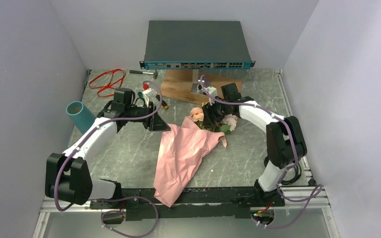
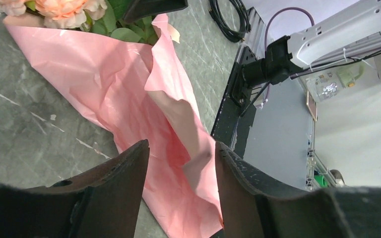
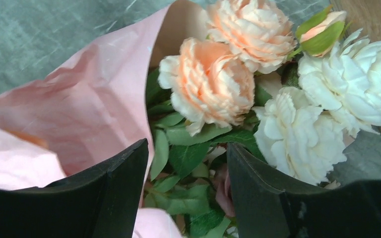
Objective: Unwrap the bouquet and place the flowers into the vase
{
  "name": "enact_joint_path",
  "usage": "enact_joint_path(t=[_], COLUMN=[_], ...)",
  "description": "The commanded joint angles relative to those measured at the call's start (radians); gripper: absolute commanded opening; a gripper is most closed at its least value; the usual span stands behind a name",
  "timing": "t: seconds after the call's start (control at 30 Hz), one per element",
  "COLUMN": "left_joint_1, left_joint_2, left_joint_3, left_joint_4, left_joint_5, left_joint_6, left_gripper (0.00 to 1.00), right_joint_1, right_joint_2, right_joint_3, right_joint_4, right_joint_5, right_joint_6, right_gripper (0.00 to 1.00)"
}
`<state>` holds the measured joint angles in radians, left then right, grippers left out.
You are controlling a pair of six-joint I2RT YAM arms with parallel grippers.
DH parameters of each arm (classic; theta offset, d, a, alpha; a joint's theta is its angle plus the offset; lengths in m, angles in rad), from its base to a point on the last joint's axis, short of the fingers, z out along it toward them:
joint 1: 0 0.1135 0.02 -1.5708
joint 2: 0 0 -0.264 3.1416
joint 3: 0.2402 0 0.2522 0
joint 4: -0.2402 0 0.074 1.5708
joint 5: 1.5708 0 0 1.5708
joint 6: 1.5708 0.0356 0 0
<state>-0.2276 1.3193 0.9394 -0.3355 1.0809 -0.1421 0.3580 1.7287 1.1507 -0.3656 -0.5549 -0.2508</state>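
The bouquet's crinkled pink paper (image 1: 183, 153) lies spread open mid-table, reaching the near edge. The flowers (image 1: 197, 114), peach and cream blooms with green leaves, rest at its far end. My left gripper (image 1: 159, 125) is at the paper's far-left corner. In the left wrist view its jaws (image 2: 181, 144) stand apart, and a raised fold of paper (image 2: 129, 84) runs between them. My right gripper (image 1: 212, 119) sits over the flowers. Its fingers (image 3: 187, 144) are open around the leafy stems (image 3: 188, 158) just below the blooms (image 3: 213, 84). The teal vase (image 1: 81, 115) stands at the left.
A loose red ribbon (image 1: 108, 82) lies at the back left. A network switch (image 1: 197, 43) sits by a wooden board (image 1: 178, 87) at the back. A small hammer (image 1: 141, 73) and other tools lie near it. The black front rail (image 1: 203, 196) borders the near edge.
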Motion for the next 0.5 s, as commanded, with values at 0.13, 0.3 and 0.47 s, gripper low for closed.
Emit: enact_joint_path(t=[0.13,0.3,0.47], left_joint_1=[-0.031,-0.039,-0.058], left_joint_2=[-0.052,-0.046,-0.016], left_joint_3=[0.018,0.027,0.059], left_joint_4=[-0.044,-0.095,-0.184], left_joint_5=[0.043,0.06,0.072], left_joint_6=[0.068,0.108,0.211], left_gripper=[0.67,0.71,0.79], right_joint_1=[-0.008,-0.008,-0.008], right_joint_2=[-0.298,-0.334,-0.184], right_joint_3=[-0.068,-0.11,-0.038], right_joint_4=[-0.162,-0.306,-0.412], right_joint_5=[-0.177,-0.183,-0.126], right_joint_6=[-0.148,-0.38,-0.561], right_gripper=[0.78,0.82,0.82])
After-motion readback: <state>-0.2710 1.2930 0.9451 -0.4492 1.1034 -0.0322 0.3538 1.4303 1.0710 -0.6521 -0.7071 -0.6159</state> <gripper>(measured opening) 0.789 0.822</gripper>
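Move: The pink wrapping paper's middle lies roughly 11 cm back, 8 cm right and 17 cm below the left gripper; the peach blooms are about 9 cm ahead and 16 cm right of that gripper. From the right gripper, down among the leaves, the paper's right corner is some 10 cm back, 4 cm right and 5 cm lower. The peach blooms lie 7 cm left and 2 cm ahead of the right gripper, the pink rose 7 cm right and 1 cm back. Lift the right gripper clear of the bouquet and draw it back about 8 cm, rising as far at first and then dipping a little, turning it some 20 degrees counter-clockwise and opening it wider, to hang over the paper's right corner. Ease the left gripper back 2–3 cm beside the paper's left edge, level, opening its fingers as it goes. ##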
